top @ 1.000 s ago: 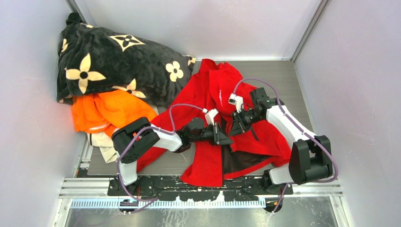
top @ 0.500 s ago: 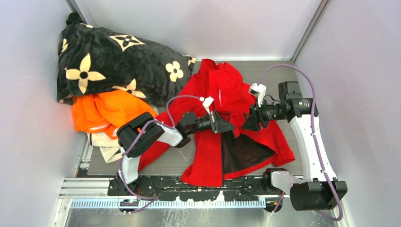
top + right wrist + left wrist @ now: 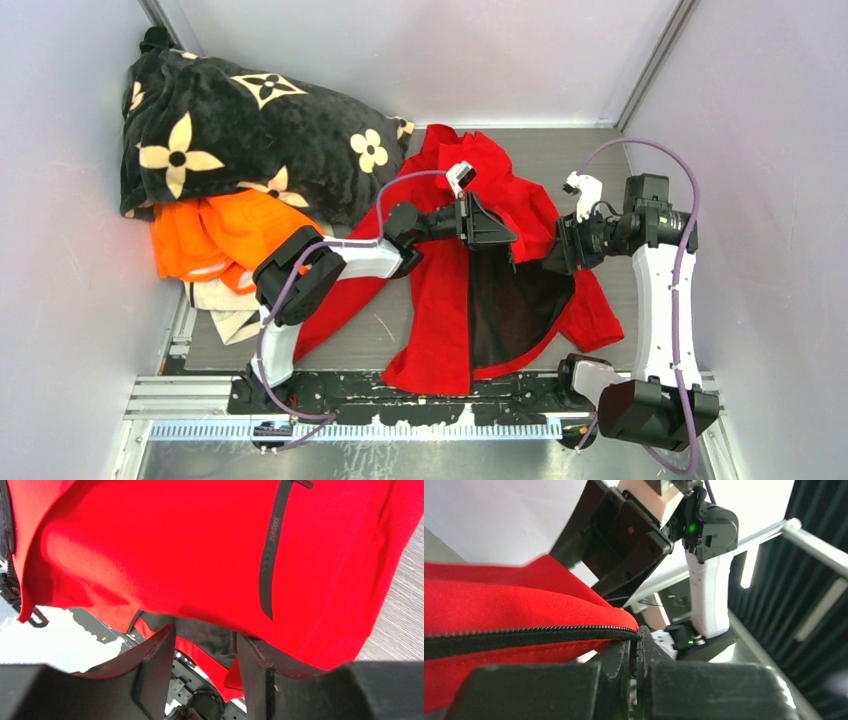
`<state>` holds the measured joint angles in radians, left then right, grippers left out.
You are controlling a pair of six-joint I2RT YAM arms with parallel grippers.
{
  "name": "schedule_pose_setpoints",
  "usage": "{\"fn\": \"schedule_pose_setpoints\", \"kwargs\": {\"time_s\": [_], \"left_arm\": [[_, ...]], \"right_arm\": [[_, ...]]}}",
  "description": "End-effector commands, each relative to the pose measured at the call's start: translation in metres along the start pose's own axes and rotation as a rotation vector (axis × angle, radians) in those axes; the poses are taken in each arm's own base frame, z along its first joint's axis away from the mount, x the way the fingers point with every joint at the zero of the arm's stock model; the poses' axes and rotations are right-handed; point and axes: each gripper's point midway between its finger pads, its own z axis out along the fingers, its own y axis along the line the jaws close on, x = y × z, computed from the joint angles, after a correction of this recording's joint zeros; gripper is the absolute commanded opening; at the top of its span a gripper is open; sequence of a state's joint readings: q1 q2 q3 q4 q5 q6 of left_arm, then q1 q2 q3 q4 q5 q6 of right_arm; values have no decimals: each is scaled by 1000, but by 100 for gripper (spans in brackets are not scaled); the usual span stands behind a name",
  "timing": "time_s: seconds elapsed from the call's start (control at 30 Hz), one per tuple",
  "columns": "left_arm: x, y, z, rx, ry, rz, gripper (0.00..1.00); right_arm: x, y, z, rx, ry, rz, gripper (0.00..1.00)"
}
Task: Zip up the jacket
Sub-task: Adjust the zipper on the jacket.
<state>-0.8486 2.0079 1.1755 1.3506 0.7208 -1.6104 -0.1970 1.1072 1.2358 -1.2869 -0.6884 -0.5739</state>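
Note:
The red jacket (image 3: 440, 290) lies spread on the table, its front open and the dark lining (image 3: 510, 300) showing. My left gripper (image 3: 510, 238) is shut on the jacket's front edge and holds it lifted above the table. In the left wrist view the black zip tape (image 3: 524, 636) runs straight into the closed jaws of the left gripper (image 3: 638, 636). My right gripper (image 3: 552, 260) hovers just right of it, over the jacket's right panel. Up close, the right gripper (image 3: 205, 647) stands open under red cloth, with the dark pocket slit (image 3: 270, 555) above and lining beyond the gap.
A black flower-patterned blanket (image 3: 230, 130) is heaped at the back left, with an orange garment (image 3: 230, 235) under its near edge. White walls close in left, back and right. Bare grey table (image 3: 600, 160) shows behind the right arm.
My right gripper has opened, let go of the jacket and drawn back to the right. My left gripper has carried the zip edge up and further away, exposing more lining.

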Motion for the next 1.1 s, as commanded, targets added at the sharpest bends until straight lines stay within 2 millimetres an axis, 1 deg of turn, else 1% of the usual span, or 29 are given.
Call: {"fn": "schedule_pose_setpoints", "kwargs": {"time_s": [0.0, 0.07, 0.17, 0.23, 0.3, 0.37, 0.43, 0.47, 0.5, 0.53, 0.6, 0.67, 0.73, 0.83, 1.0, 1.07], "left_arm": [[8, -29, 6, 75, 55, -208, 0], [1, -29, 7, 75, 4, -280, 0], [-16, -33, 7, 91, -93, -371, 0], [-30, -36, 7, 111, -167, -440, 0], [-44, -38, 6, 135, -231, -509, 0], [-52, -36, 6, 135, -277, -558, 0], [-56, -30, 6, 110, -308, -591, 0], [-58, -26, 6, 94, -323, -602, 0], [-58, -24, 7, 84, -334, -612, 0], [-59, -23, 7, 77, -343, -619, 0], [-61, -23, 9, 82, -351, -631, 0], [-62, -26, 13, 93, -348, -641, 0], [-62, -31, 18, 103, -342, -642, 0], [-63, -39, 21, 117, -339, -642, 0], [-66, -52, 25, 144, -335, -637, 0], [-66, -59, 26, 156, -330, -633, 0]], "right_arm": [[-10, 8, -16, 1, -61, -115, 59], [-10, 34, -25, -100, -86, -222, 66], [-9, 58, -38, -174, -123, -396, 82], [-12, 67, -44, -191, -154, -493, 88], [-18, 75, -47, -207, -202, -581, 90], [-25, 79, -50, -207, -248, -645, 94], [-37, 75, -52, -166, -290, -671, 95], [-46, 69, -54, -123, -313, -666, 95], [-56, 61, -55, -73, -337, -636, 95], [-67, 50, -55, -8, -367, -609, 95], [-82, 27, -54, 119, -432, -565, 99], [-91, 14, -53, 199, -488, -563, 100], [-97, 13, -51, 222, -530, -566, 100], [-98, 17, -44, 220, -559, -568, 100], [-108, 18, -38, 298, -657, -600, 100], [-112, 14, -33, 340, -674, -602, 100]]}}
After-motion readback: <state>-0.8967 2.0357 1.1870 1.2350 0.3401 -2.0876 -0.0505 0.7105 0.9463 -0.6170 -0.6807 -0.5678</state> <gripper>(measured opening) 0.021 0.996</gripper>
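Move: About 9 cm to the right hand's left, roughly level with it front to back and some 4 cm higher, the zipper slider hangs with its pull at the front edge. That is about 3 cm below the left hand and 1 cm back from it. The jacket's loose left front edge lies about 9 cm back, 17 cm left and 20 cm below the right hand. The right sleeve lies 7 cm back, 7 cm right and 18 cm below the right hand. Opening wide, the empty right hand first backs off about 4 cm while rising and edging left, then swings forward towards the hanging slider, tilting up some 45 degrees until its fingers are nearly level. The left hand keeps its pinch on the front edge, carrying it forward about 5 cm and rolling the hand's top forward, nearly 40 degrees about its fingers' length. ##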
